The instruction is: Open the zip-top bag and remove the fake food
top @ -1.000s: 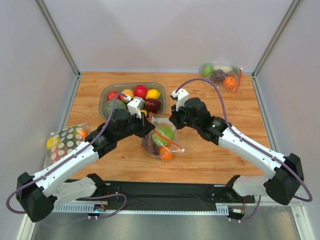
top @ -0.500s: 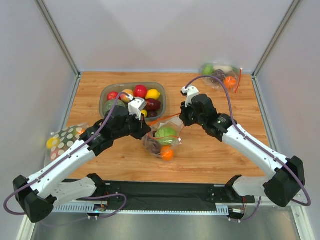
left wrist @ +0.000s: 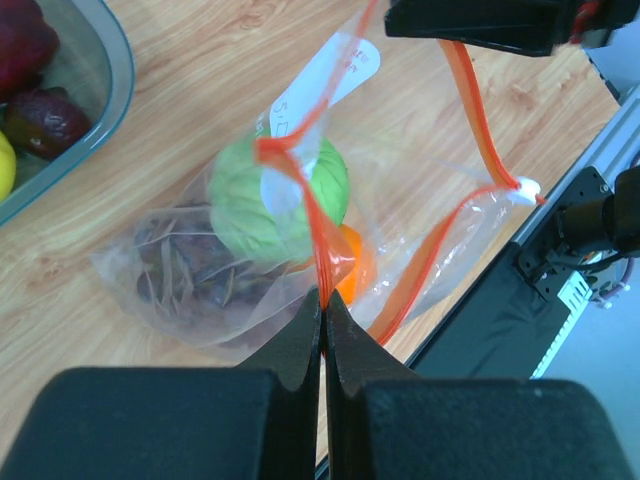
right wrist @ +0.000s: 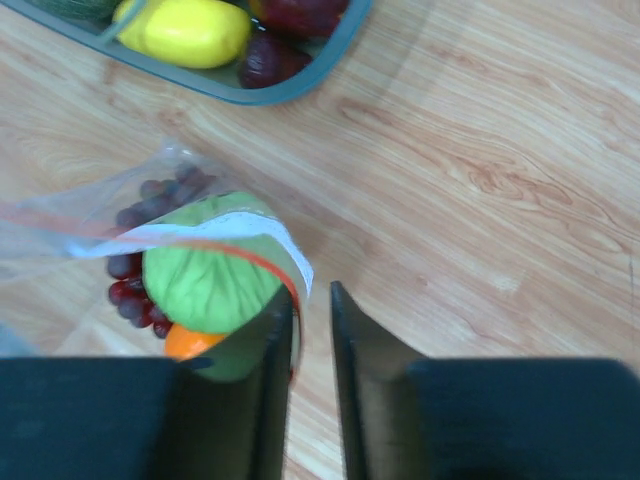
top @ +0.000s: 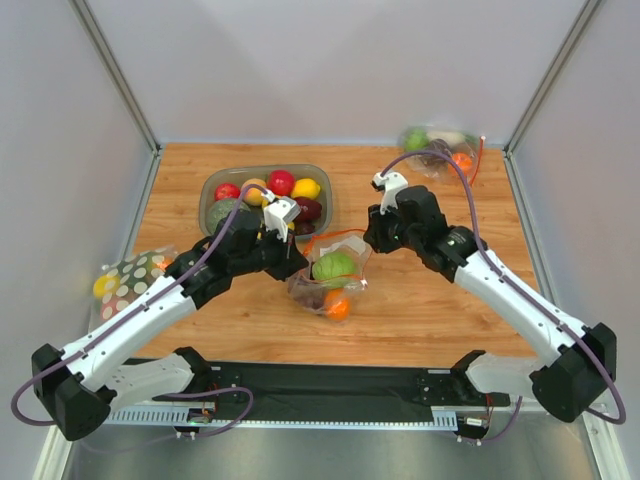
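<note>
The zip-top bag (top: 330,272) lies on the wooden table between my arms, its orange-red zip strip (left wrist: 470,95) pulled wide apart. Inside it sits the fake food: a light green fruit (top: 334,266) (left wrist: 280,200) (right wrist: 205,280), a purple grape bunch (left wrist: 190,270) (right wrist: 135,275) and a small orange (top: 337,304) (right wrist: 190,340). My left gripper (top: 298,266) (left wrist: 324,300) is shut on the left end of the strip. My right gripper (top: 368,238) (right wrist: 312,290) stands slightly open at the bag's right; the mouth edge rests against its left finger, not clamped.
A grey bowl (top: 322,185) of red apples, lemons and a dark green squash stands behind the left gripper. A second clear bag of fruit (top: 440,150) lies at the back right. A white polka-dot bag (top: 135,275) lies at the left edge.
The two grippers drew apart, spreading the bag's mouth open. The right gripper moved right and back, then parted its jaws off the zip strip. The left gripper stayed shut.
</note>
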`<state>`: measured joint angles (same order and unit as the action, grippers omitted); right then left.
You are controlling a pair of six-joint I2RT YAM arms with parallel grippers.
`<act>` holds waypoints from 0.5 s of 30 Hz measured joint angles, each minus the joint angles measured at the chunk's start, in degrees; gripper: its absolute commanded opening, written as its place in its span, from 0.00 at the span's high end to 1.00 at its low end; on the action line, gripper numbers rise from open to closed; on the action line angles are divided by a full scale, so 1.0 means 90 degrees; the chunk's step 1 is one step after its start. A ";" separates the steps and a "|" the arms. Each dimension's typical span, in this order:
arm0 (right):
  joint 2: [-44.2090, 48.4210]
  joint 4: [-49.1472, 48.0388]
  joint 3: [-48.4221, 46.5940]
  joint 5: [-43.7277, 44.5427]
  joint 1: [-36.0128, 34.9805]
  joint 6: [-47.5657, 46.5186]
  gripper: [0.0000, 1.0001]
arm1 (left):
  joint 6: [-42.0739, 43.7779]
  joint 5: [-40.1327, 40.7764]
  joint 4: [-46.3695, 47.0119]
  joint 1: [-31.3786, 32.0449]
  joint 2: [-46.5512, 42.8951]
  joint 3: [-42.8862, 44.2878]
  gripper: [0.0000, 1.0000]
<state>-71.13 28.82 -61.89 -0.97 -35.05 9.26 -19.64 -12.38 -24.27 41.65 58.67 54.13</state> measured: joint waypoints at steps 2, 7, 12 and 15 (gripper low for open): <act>0.0214 0.0044 -0.0024 -0.0248 0.0010 -0.0053 0.57 | -0.0005 -0.0080 0.0053 0.0000 0.0085 0.0000 1.00; 0.1146 -0.0078 -0.0080 -0.0867 -0.0279 -0.0236 0.50 | -0.0007 -0.0192 0.0158 0.0000 0.0192 0.0002 1.00; 0.1554 -0.0364 -0.0381 -0.1700 -0.0670 -0.0204 0.52 | 0.0005 -0.0233 0.0158 0.0000 0.0194 0.0002 1.00; 0.1273 -0.0527 -0.0481 -0.2239 -0.0763 -0.0100 0.54 | 0.0007 -0.0236 0.0158 0.0000 0.0194 0.0002 1.00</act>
<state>-59.68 24.08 -66.22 -21.12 -41.91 8.36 -19.57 -14.50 -22.85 41.65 60.42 54.15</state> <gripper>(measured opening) 0.472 0.007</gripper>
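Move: The green lettuce in the open bag lies about 9 cm to the right hand's left, level with it fore and aft, and some 12 cm below. The orange is about 8 cm nearer the base than the lettuce, the grapes some 5 cm nearer and 4 cm farther left of it; the tray's middle is about 15 cm ahead and 23 cm left of the right hand. From the left hand the lettuce is about 6 cm ahead, 6 cm right and 15 cm below. Up and back, veering left, the right hand comes free of the bag's far-right rim: it climbs about 12 cm and draws back some 8 cm over the bag's right side, its barely parted fingers opening to about half. Meanwhile its wrist swings counter-clockwise roughly 25 degrees, left side rising. The left hand stays all but still, still pinching the near-left rim. ##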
